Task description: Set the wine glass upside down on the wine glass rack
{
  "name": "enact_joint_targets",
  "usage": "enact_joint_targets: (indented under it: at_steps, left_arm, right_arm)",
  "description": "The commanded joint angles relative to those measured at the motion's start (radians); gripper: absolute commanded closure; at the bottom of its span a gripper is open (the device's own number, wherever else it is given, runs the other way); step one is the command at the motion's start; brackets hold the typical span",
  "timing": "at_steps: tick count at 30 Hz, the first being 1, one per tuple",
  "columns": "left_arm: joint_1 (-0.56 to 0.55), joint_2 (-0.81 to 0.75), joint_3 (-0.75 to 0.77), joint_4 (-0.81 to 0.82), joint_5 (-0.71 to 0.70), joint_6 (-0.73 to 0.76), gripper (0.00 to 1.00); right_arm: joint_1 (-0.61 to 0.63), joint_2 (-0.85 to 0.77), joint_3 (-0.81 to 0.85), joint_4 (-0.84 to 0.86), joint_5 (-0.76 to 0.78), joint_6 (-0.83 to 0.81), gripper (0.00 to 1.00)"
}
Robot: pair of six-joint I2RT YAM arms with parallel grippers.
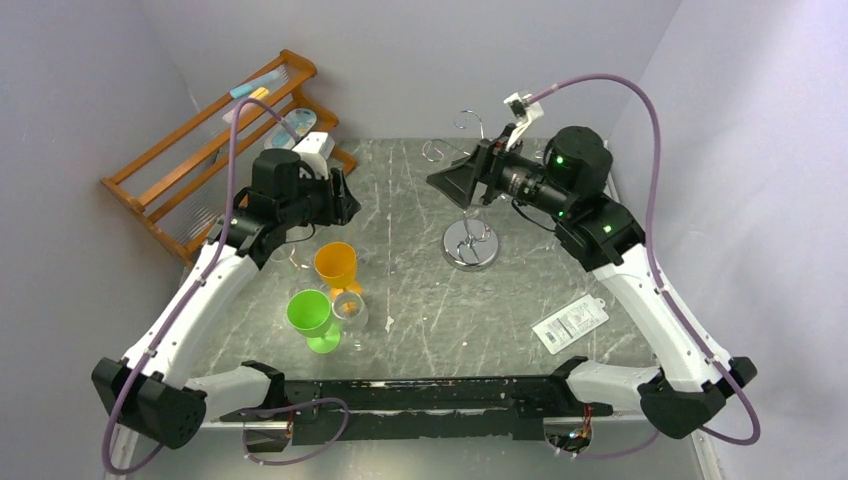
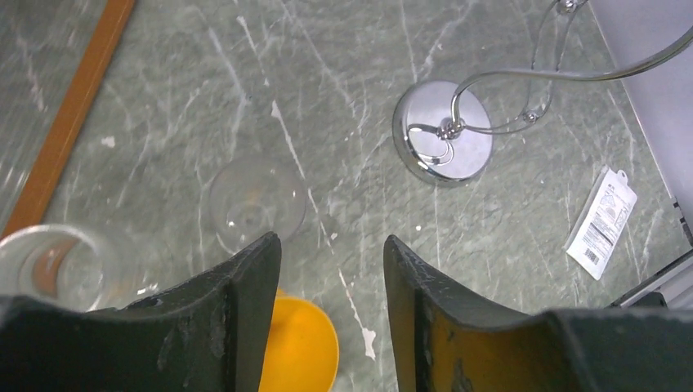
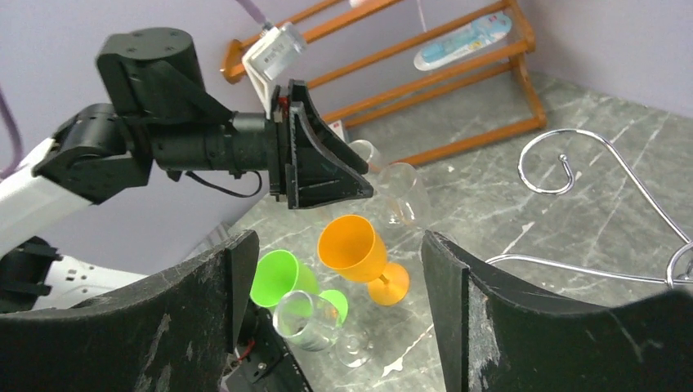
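The silver wire rack (image 1: 470, 243) stands mid-table on its chrome base (image 2: 443, 131), and its curled arms (image 3: 572, 163) spread at the right. An orange glass (image 1: 336, 265), a green glass (image 1: 310, 315) and a clear wine glass (image 1: 350, 310) stand upright at front left. A second clear glass (image 3: 402, 196) sits just past my left gripper's tips, near the shelf. My left gripper (image 2: 331, 238) hangs above the orange glass (image 2: 302, 347), jaws partly closed with the glass and table showing between them. My right gripper (image 3: 335, 237) hovers open and empty beside the rack's top (image 1: 450, 185).
An orange-brown wooden shelf (image 1: 220, 140) stands at the back left against the wall, with a blue packaged item (image 3: 462, 41) on it. A white labelled packet (image 1: 570, 323) lies at front right. Walls close in the table on the left, back and right.
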Motion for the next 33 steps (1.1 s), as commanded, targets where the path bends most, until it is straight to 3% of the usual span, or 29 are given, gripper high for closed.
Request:
enact_joint_targets:
  at_steps: [1,7,14,23,25,26,28,33]
  left_arm:
    - [0.000,0.070,0.069,0.112,0.084,0.047,0.47]
    - [-0.022,0.160,0.102,0.002,-0.090,0.086,0.55]
    - [-0.035,0.214,0.090,-0.012,-0.040,0.170,0.56]
    - [-0.065,0.294,0.124,-0.078,-0.079,0.220,0.57]
    - [-0.079,0.306,0.126,-0.080,-0.097,0.225,0.63]
    - [-0.086,0.312,0.131,-0.085,-0.103,0.233,0.77]
    - [-0.107,0.321,0.159,-0.108,-0.117,0.251,0.91]
    - [-0.137,0.282,0.218,-0.108,-0.125,0.283,0.95]
  right_arm:
    - [0.048,0.027,0.016,0.003,0.111,-0.027,0.23]
    - [0.077,0.031,-0.026,0.048,0.109,-0.007,0.24]
    - [0.102,0.019,-0.081,0.078,0.096,0.023,0.24]
    - [0.125,-0.001,-0.111,0.079,0.116,0.037,0.24]
    - [0.129,-0.003,-0.113,0.080,0.120,0.041,0.24]
    - [0.131,-0.003,-0.114,0.080,0.122,0.042,0.24]
    - [0.135,-0.005,-0.115,0.080,0.124,0.046,0.25]
    - [0.141,-0.019,-0.135,0.093,0.129,0.064,0.25]
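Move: About 6 cm ahead of the left hand, 1 cm to its left and 14 cm below it stands the clear wine glass. At much the same height, the orange goblet is some 4 cm back and 3 cm left of the hand, and a second clear glass 4 cm ahead and 11 cm left. The rack's round base lies roughly 5 cm ahead, 23 cm right and 21 cm below. From the right hand, the wine glass is about 11 cm ahead, 20 cm left and 31 cm below. Reaching forward about 3 cm and then sinking some 8 cm to the rim of the wine glass, the left hand rolls nearly 20 degrees, its left side rising, and shuts its fingers on the right-hand wall of the bowl, edging right and slightly up at the end. The open right hand eases about 4 cm down and 3 cm left. ##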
